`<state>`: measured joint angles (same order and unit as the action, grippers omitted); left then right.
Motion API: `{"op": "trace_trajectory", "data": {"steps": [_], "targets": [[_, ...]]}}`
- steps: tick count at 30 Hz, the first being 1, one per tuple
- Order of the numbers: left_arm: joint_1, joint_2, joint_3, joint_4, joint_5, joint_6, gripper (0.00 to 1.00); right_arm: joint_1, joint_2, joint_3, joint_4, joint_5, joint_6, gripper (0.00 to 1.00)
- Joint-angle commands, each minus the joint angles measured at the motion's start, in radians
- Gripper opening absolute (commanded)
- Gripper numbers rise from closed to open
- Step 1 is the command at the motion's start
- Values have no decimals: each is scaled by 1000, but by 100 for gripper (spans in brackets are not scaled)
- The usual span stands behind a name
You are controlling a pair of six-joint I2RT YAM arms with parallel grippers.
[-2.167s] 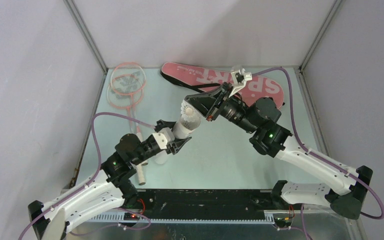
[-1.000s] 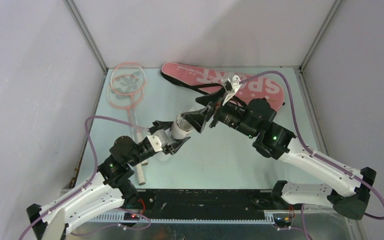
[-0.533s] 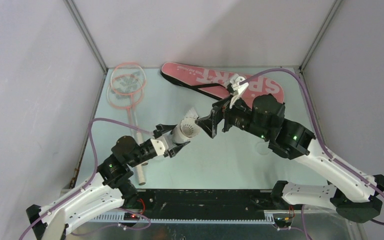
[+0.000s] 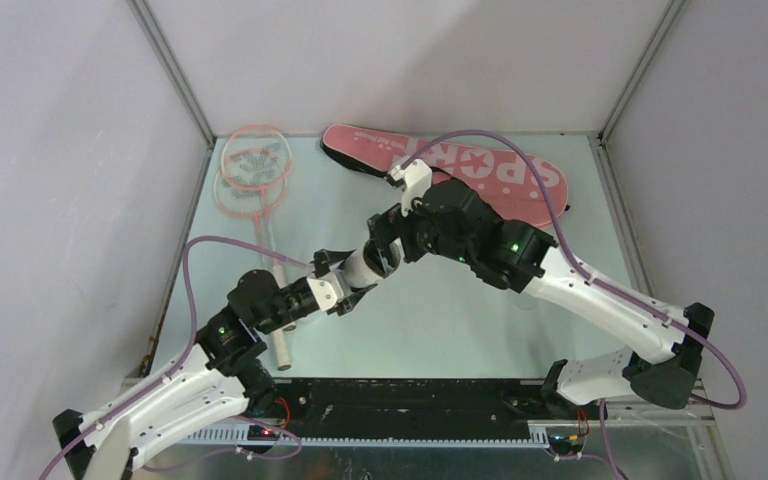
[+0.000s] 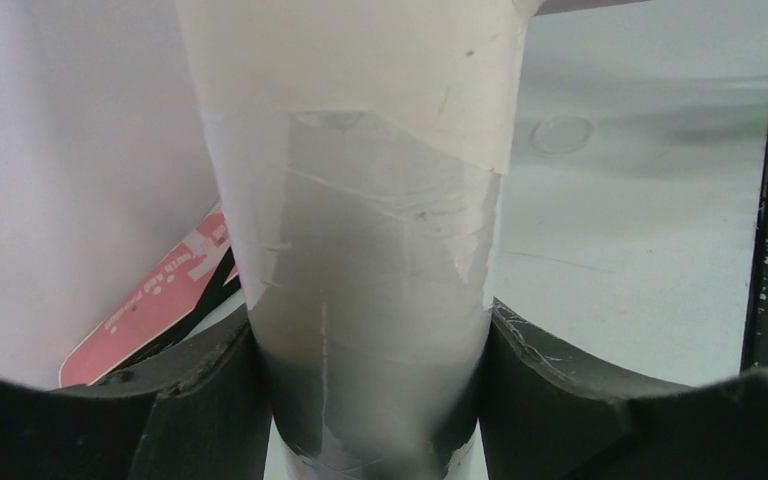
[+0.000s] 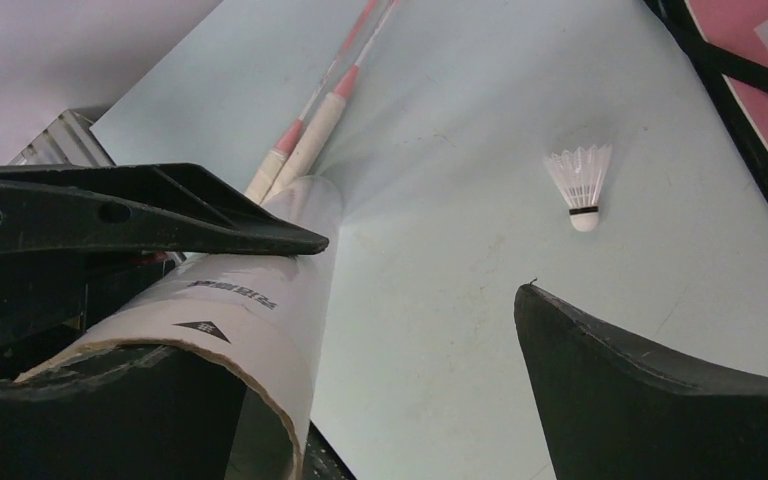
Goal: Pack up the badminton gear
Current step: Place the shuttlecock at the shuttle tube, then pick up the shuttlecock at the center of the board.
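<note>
My left gripper [image 4: 344,279] is shut on the long white tube [image 4: 361,267], which slants in the air above the table; both black fingers [image 5: 192,398] press its sides [image 5: 360,210]. My right gripper [image 4: 386,250] hangs open at the tube's open mouth [image 6: 222,322], the tube's wall between its fingers [image 6: 650,390], gripper midpoint [image 6: 380,340]. One white shuttlecock [image 6: 580,183] lies on the table beyond. Two pink rackets [image 4: 251,168] lie at the far left, their white handles [image 6: 312,130] beside the tube. The pink "SPORT" bag [image 4: 495,178] lies at the back. Whatever is inside the tube is hidden.
The table [image 4: 440,320] is pale blue, walled by grey panels left, back and right. The bag's black strap [image 6: 735,68] runs close to the shuttlecock. A faint round mark [image 5: 560,133] shows on the table surface.
My right arm came down and brought its open gripper over the tube's mouth. The shuttlecock that stuck out of the mouth no longer shows there. The left gripper kept its hold.
</note>
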<state>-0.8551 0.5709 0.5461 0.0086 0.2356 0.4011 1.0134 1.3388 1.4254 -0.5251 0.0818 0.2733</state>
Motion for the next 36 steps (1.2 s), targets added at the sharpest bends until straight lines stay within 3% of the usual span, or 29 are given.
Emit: {"op": "trace_trajectory", "data": {"steps": [1,7,13,21,25,29,36], "targets": [[-10,-15,28,99,50,9,32,25,72,57,3,52,-13,99],[-11,-14,24,105,21,7,31,26,43,103,-4,-24,-79,99],[-10,-16,9,137,-15,-6,31,15,-114,84,73,-69,-123,99],[-10,-8,-1,153,-34,-13,31,-35,-261,48,114,-164,-54,99],[-10,-13,-1,158,-52,-27,31,-108,-300,8,126,-63,48,99],[-10,-21,-4,152,-66,-43,31,-251,-245,-2,41,149,255,99],[-10,-52,-12,135,-77,-60,31,-367,119,73,-38,152,413,98]]}}
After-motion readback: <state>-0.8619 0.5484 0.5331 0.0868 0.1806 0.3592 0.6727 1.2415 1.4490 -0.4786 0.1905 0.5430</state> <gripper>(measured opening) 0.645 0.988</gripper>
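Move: The right hand is open and empty, one finger inside the mouth of the shuttle tube; the mouth's centre is about 3 cm back and 2 cm left, level with the hand. The last shuttlecock lies on the table 20 cm straight ahead and 29 cm lower. On the table too, the sport bag is 38 cm ahead, 15 right; the rackets 18 ahead, 32 left. From the left hand the shuttlecock is 24 cm ahead, 5 right, 25 below. The right finger, still in the tube's mouth, nudges about 1 cm left, then comes free as the open hand backs up and to the right, rising some 15 cm. It then swoops forward and down to the shuttlecock's right, turning about 30 degrees clockwise, fingers wide. The left hand keeps its grip on the tube, rising some 2 cm. ##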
